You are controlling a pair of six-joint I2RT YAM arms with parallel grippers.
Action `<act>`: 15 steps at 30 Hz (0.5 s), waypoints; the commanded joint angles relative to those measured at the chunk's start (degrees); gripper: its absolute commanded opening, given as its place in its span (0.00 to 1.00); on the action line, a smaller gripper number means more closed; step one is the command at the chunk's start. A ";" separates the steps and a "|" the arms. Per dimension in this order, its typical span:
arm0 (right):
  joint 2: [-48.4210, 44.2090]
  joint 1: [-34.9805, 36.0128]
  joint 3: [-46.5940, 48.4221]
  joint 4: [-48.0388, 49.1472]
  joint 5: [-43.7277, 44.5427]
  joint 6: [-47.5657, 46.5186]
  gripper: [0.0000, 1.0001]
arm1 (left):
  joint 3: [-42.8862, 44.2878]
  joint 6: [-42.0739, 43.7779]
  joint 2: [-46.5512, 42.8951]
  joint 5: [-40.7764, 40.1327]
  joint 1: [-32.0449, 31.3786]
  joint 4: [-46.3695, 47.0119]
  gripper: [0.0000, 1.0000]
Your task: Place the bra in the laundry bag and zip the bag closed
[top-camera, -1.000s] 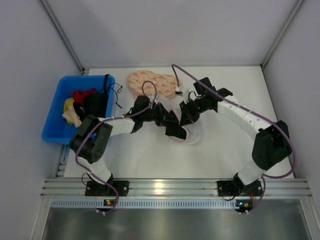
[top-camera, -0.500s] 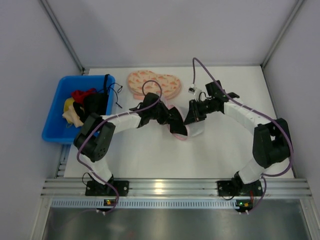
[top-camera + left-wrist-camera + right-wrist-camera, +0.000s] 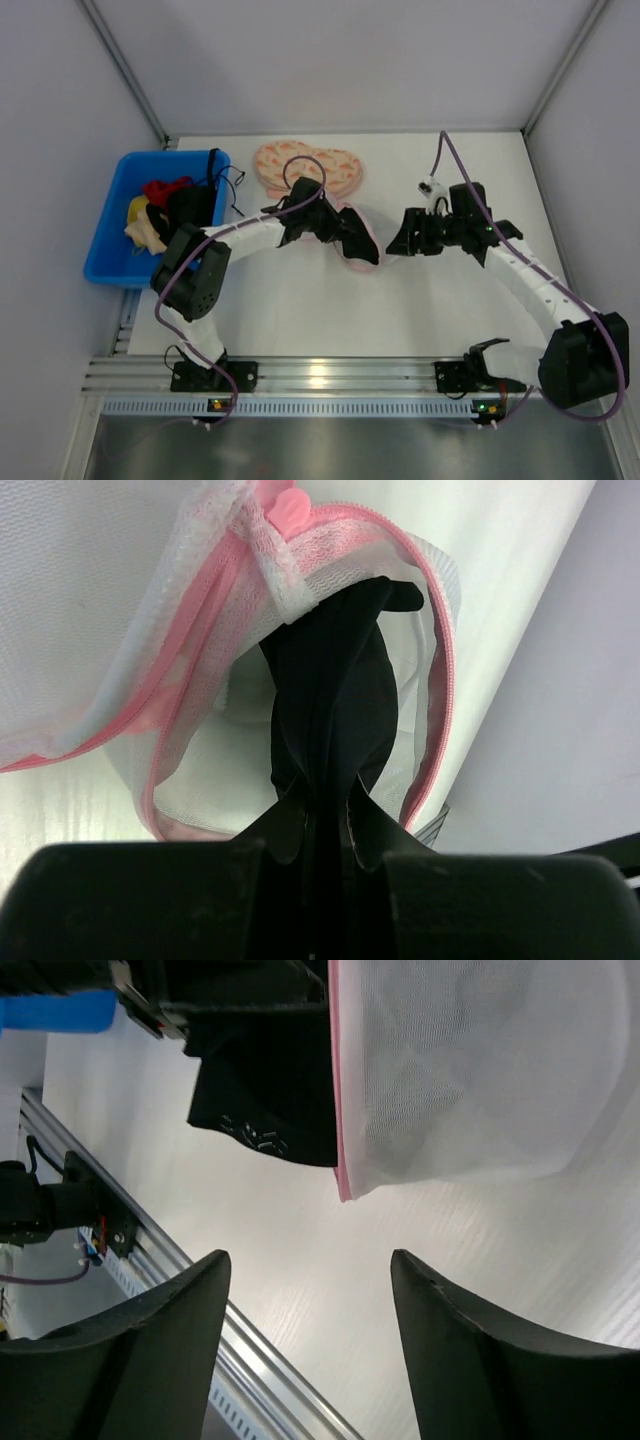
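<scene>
The laundry bag (image 3: 190, 600), white mesh with a pink zip rim, lies open at mid-table (image 3: 362, 226). The black bra (image 3: 330, 700) hangs from my left gripper (image 3: 322, 810), which is shut on it, and its free end reaches into the bag's mouth. From above, the left gripper (image 3: 358, 246) sits right over the bag. My right gripper (image 3: 397, 244) stands open and empty a little to the right of the bag, touching nothing. In the right wrist view the open right gripper (image 3: 310, 1260) faces bare table, with the bag (image 3: 470, 1070) and the bra (image 3: 265, 1090) beyond it.
A blue bin (image 3: 108, 235) of mixed clothes stands at the left edge. A peach-pink heart-shaped patterned cloth (image 3: 300, 163) lies behind the bag. An aluminium rail (image 3: 320, 375) runs along the near edge. Grey walls close in the sides and back.
My right gripper opened, let go of the bag and drew back to the right. The left gripper stayed shut on the bra and sank slightly over the bag.
</scene>
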 commanded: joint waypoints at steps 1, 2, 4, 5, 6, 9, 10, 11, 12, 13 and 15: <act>1.23 3.83 -5.42 6.82 2.59 9.50 0.64 | 2.87 -3.49 1.61 -1.88 -0.28 -0.15 0.00; 0.80 4.29 -7.69 9.11 3.03 13.26 0.59 | 3.31 -4.01 1.78 -1.97 -0.28 0.37 0.00; 0.10 6.21 -9.46 14.45 7.23 16.97 0.55 | 3.84 -4.37 2.31 -1.97 -0.36 0.38 0.00; -0.87 6.83 -11.82 16.67 8.39 20.64 0.54 | 4.36 -4.81 2.49 -1.97 -0.36 0.55 0.00; -1.05 7.71 -12.37 17.74 10.49 22.16 0.54 | 4.54 -5.16 2.84 -1.88 -0.28 0.38 0.00; 1.22 12.36 -13.07 20.47 18.32 26.21 0.52 | 5.42 -5.69 3.72 -1.88 -0.28 0.46 0.00; 2.45 13.94 -12.90 21.08 20.77 26.83 0.52 | 5.60 -5.78 4.07 -1.80 -0.36 0.46 0.00; 4.64 14.48 -12.55 21.44 21.92 27.44 0.50 | 5.60 -5.95 4.16 -1.71 -0.36 0.64 0.00; 5.62 14.66 -12.37 22.57 23.24 27.62 0.47 | 5.60 -6.13 4.25 -1.71 -0.36 0.55 0.00; 6.59 14.75 -12.11 22.76 25.43 27.62 0.46 | 5.60 -6.13 4.16 -1.79 -0.45 0.55 0.00; 10.19 14.75 -10.53 22.59 26.33 27.62 0.42 | 5.51 -6.30 4.16 -1.71 -0.36 0.64 0.00</act>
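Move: Off the right hand's fingertips, the laundry bag's loose near corner hangs about 7 cm to the left, 2 cm ahead and 10 cm below; the bra, already in the left fingers, has its middle some 5 cm ahead of that hand, 9 cm left and 10 cm below. From the left hand the bag's middle is about 7 cm right, 2 cm ahead and 4 cm down, the patterned cloth some 20 cm ahead, 9 cm left and 9 cm below. Sinking about 9 cm towards the bag's loose near corner, the right hand also works some 4 cm left, first edging back about 3 cm, then partly forward again. Its fingers tip further down and swing about 15 degrees clockwise, narrowing from wide to under half open without shutting. The left hand keeps its pinch on the bra and eases nearly 2 cm forward and right. ##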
